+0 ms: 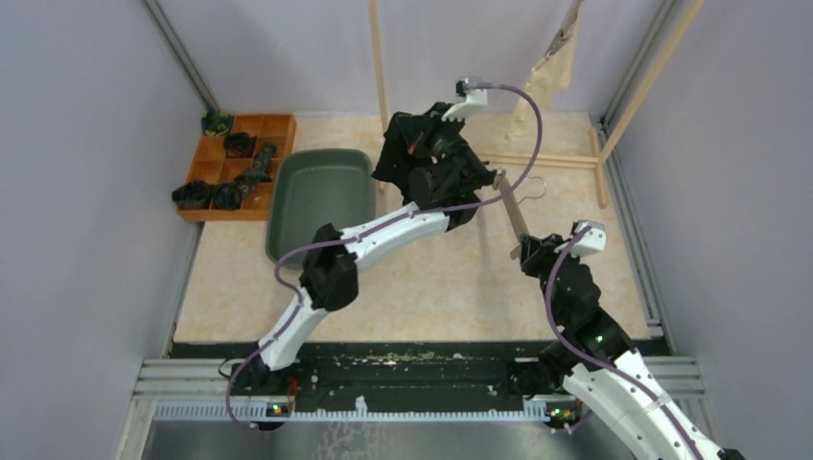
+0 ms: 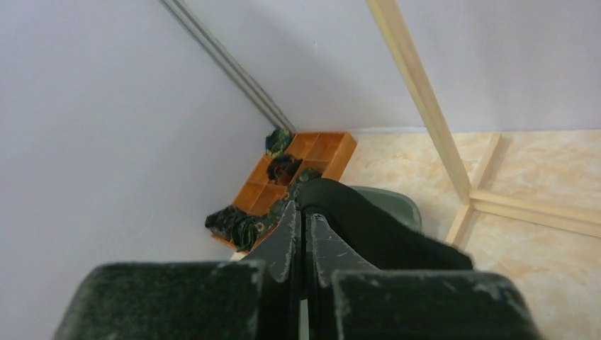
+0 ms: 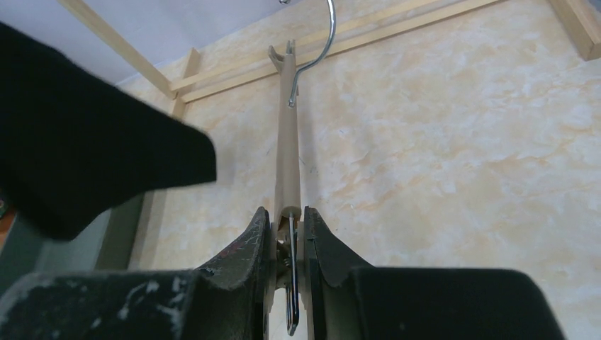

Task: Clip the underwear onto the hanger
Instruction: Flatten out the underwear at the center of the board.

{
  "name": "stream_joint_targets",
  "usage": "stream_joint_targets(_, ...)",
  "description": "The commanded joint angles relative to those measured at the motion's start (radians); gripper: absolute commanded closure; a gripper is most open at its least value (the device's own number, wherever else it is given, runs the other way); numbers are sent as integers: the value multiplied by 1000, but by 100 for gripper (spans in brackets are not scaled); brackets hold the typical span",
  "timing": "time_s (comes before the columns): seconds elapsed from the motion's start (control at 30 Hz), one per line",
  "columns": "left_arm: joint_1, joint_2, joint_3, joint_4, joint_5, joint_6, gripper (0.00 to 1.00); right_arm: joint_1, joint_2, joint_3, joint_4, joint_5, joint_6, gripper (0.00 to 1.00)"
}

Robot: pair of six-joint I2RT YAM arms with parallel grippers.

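The black underwear [image 1: 393,153] hangs bunched from my left gripper [image 1: 416,144], raised over the middle of the table. In the left wrist view the left gripper [image 2: 305,212] is shut on the black fabric [image 2: 368,227], which drapes off to the right. My right gripper [image 1: 526,251] is shut on the near clip end of the wooden hanger [image 1: 510,211]. In the right wrist view the hanger [image 3: 287,149] runs straight away from the right gripper [image 3: 287,216], its metal hook [image 3: 324,35] at the middle of the bar. The black underwear [image 3: 85,149] hangs to the hanger's left, apart from it. A cream underwear [image 1: 556,67] hangs at the back right.
A green bin [image 1: 321,196] sits left of centre, with an orange compartment tray [image 1: 273,129] of rolled dark socks beyond it. A wooden rack's posts [image 1: 379,57] and floor rails [image 1: 546,158] stand at the back. Grey walls close in both sides.
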Motion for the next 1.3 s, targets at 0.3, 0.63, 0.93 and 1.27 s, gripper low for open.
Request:
stream_joint_targets(0.3, 131, 151, 156, 422, -116, 487, 100, 5, -25, 26, 32, -5, -3, 100)
stream_joint_targets(0.63, 16, 100, 242, 421, -116, 554, 100, 4, -19, 25, 34, -1, -2, 100)
stream_joint_targets(0.93, -185, 6, 245, 422, -120, 567, 100, 4, -50, 47, -15, 8, 2, 100)
stream_joint_targets(1.27, -274, -17, 240, 424, -123, 570, 100, 4, -136, 103, -114, 14, 4, 100)
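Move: The left hand has the black underwear hanging from it, roughly 38 cm above the board, whose bare centre lies about 12 cm back and 3 cm right of this hand. The grey tub stands some 20 cm to its left, level with it on the table. The hanger's middle is about 20 cm to its right, 4 cm back and 20 cm lower. From the right hand, the board's centre is about 21 cm left, 2 cm ahead and 20 cm below. With the black underwear still pinched in its shut fingers, the left hand first flicks forward, down and a little left by about 5 cm each way, then swings back some 15 cm while moving right and rising by nearly 10 cm each, ending above the middle of the board. The wrist turns about 10 degrees counter-clockwise going out and some 25 degrees clockwise coming back, while the right hand keeps its hold on the hanger, easing back only a couple of centimetres near the end. ##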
